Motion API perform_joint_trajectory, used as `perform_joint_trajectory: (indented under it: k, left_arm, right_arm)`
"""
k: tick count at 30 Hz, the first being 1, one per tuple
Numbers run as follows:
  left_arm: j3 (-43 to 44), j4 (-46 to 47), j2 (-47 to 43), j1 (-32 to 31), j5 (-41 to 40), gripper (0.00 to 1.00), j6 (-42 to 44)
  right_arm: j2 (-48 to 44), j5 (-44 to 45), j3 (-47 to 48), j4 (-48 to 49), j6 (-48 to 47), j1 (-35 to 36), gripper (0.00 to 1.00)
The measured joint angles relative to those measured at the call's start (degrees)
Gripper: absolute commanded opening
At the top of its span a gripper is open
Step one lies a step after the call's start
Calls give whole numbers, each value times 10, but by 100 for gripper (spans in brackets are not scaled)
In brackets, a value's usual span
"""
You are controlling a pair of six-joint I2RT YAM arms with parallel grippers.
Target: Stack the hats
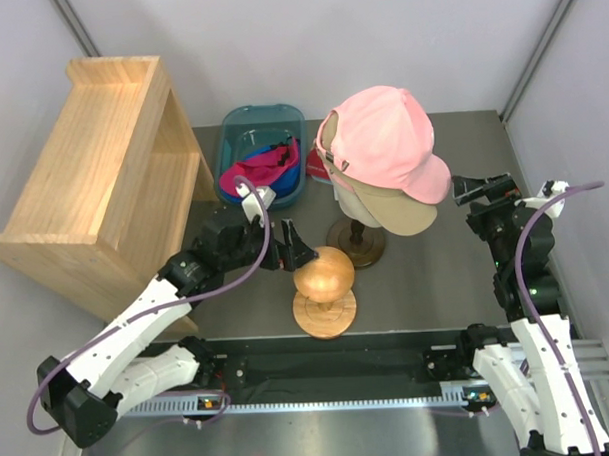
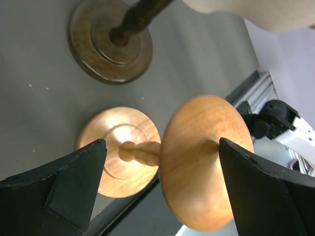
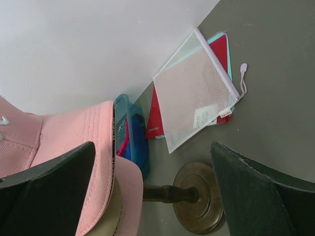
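A light pink hat [image 1: 381, 133] sits on top of a tan hat [image 1: 399, 217], both on the mannequin head's dark stand [image 1: 356, 242]. A magenta hat [image 1: 251, 174] and a blue hat [image 1: 274, 155] lie in the teal bin [image 1: 243, 121]. My left gripper [image 1: 290, 246] is open, beside the top of the wooden ball [image 1: 323, 276]; in its wrist view the ball [image 2: 204, 157] lies between the spread fingers [image 2: 83, 177] of the gripper [image 2: 160, 145]. My right gripper [image 1: 483, 189] is open, right of the stacked hats; the pink hat [image 3: 64, 142] is by its left finger, gripper [image 3: 152, 147] empty.
A wooden shelf [image 1: 93, 185] stands at the left. A mesh zip pouch [image 3: 194, 93] over red and teal folders lies behind the mannequin stand base [image 3: 202, 196]. The ball's round wooden base [image 2: 120, 152] sits near the table's front rail [image 1: 329, 362].
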Motion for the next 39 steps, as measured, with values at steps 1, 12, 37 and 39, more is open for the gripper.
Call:
perform_joint_trajectory:
  k: [1, 12, 37, 39]
  left_arm:
    - [2, 2, 4, 0, -5, 99, 2]
    - [29, -11, 34, 10, -70, 99, 28]
    - [404, 106, 525, 204, -181, 96, 281]
    - [422, 110, 552, 204, -165, 96, 291]
  right_arm:
    - [1, 1, 0, 0, 0, 0, 100]
    - [9, 5, 0, 1, -4, -4, 100]
    - [-41, 79, -1, 13, 12, -8, 100]
    - [-38, 84, -1, 12, 12, -8, 100]
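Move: The magenta hat in the blue bin lies about 32 cm ahead of the left gripper, 8 cm to its left and 17 cm below; the red folder is some 14 cm right of that hat. The wooden ball stand's ball sits just off the left fingertips, about 7 cm right, 4 cm back and a little lower. The hats stacked on the head are 15 cm ahead, 17 cm right and 9 cm up. From the right gripper, the magenta hat is roughly 23 cm ahead, 34 cm left and 24 cm down. Bring the left gripper away from the wooden ball and forward about 33 cm to above the bin, bearing left on the way and easing back right at the end as it sinks a few centimetres towards the magenta hat. Swing the fingers counter-clockwise some 40 degrees, from rightward to nearly forward, keeping them wide open. Ease the open right gripper slightly right, then up. ##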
